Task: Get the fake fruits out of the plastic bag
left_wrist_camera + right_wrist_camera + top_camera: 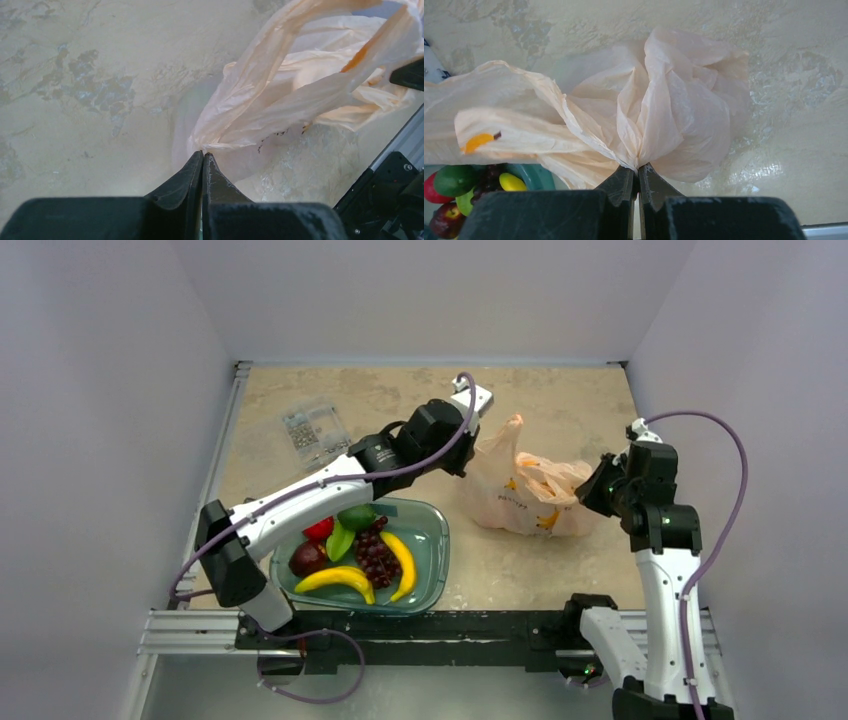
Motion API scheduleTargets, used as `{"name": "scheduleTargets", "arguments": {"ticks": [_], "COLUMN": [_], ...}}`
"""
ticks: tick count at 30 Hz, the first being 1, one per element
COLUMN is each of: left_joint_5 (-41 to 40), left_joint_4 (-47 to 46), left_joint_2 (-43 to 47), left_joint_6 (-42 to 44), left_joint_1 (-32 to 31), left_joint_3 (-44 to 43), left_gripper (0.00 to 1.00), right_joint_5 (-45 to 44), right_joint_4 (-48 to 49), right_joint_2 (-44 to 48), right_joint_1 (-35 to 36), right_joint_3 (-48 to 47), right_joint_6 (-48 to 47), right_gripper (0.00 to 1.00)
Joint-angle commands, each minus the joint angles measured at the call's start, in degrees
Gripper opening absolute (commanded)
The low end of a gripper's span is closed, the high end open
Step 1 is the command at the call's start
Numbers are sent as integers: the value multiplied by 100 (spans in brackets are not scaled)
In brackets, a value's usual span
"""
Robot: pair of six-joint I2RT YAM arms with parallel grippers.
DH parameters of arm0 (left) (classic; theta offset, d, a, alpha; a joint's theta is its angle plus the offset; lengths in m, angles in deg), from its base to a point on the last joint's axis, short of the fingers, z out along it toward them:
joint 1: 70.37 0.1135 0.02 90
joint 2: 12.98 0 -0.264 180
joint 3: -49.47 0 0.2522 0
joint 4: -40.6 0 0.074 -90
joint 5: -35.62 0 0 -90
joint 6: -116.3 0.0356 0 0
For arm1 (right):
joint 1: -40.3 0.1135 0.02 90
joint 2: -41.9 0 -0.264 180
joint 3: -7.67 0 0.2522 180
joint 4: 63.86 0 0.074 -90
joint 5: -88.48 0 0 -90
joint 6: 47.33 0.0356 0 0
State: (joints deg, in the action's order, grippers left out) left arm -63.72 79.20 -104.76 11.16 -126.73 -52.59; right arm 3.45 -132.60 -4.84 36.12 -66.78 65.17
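Note:
The peach-pink plastic bag (525,492) is stretched between both grippers, right of the middle of the table. My left gripper (470,458) is shut on its left edge; the left wrist view shows the fingertips pinching a fold of the bag (280,95). My right gripper (592,496) is shut on its right side, bunching the film (674,115). I cannot tell whether anything is inside the bag; only orange printed marks show. Fake fruits lie in the teal tray (432,536): a red one (318,529), a green one (355,516) and a dark red one (307,558).
The tray also holds two yellow bananas (340,578) and a dark grape bunch (375,552). It lies under the left arm. A small clear box of tiny parts (313,430) lies at the back left. A metal rail (400,625) runs along the near edge. Walls enclose the table.

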Motion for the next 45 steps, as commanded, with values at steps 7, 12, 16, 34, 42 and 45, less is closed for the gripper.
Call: {"name": "scheduleTargets", "arguments": {"ticks": [7,12,16,34,42,45], "left_joint_5": [395,487,735,341,802,900], "left_joint_4": [636,912,988,961,1705,1550], "left_joint_2": [-677,-697,-611,-1707,-2280,-2270], "left_joint_6": [-1213,-1278,-1452,-528,-824,-876], "left_joint_1": [581,734,749,920,1306,1475], "left_joint_3": [-787,-1026,-951,-2513,-3526,-3263], "left_gripper": [0,0,0,0,0,0], "right_joint_5": [-278,-293,-164,-841,-1069,-1317], "right_joint_4": [58,120,210,-344,-1003,-996], "right_joint_2": [78,59,62,-386,-1271,-1379], "right_joint_1": [108,202,224,244,616,801], "right_joint_3": [-267,-246,-148,-259,-1097,-1044], "right_joint_6": [-340,-325,-302,55,269,279], "right_gripper": [0,0,0,0,0,0]}}
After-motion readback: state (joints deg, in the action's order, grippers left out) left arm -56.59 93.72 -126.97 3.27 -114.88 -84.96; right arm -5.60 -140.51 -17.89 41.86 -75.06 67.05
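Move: The left gripper already grips the bag's near-side handle; the bag's body lies about 14 cm to its right, 2 cm back and 16 cm below. From the right gripper, also gripping a bunched part of the bag, the body is about 8 cm left, 4 cm ahead and 12 cm below. Counted from the left gripper, the fruit tray's middle is roughly 23 cm left, 13 cm back and 26 cm below. Keep both grippers shut on the bag and bring the left one about 11 cm forward, away from the right gripper. Dip it some 4 cm on the way, pause, then push on forward while rising back to height, its fingers tipped about 10 degrees further down. Hold the right gripper nearly in place; near the end let it dip about 2 cm and tip down. ##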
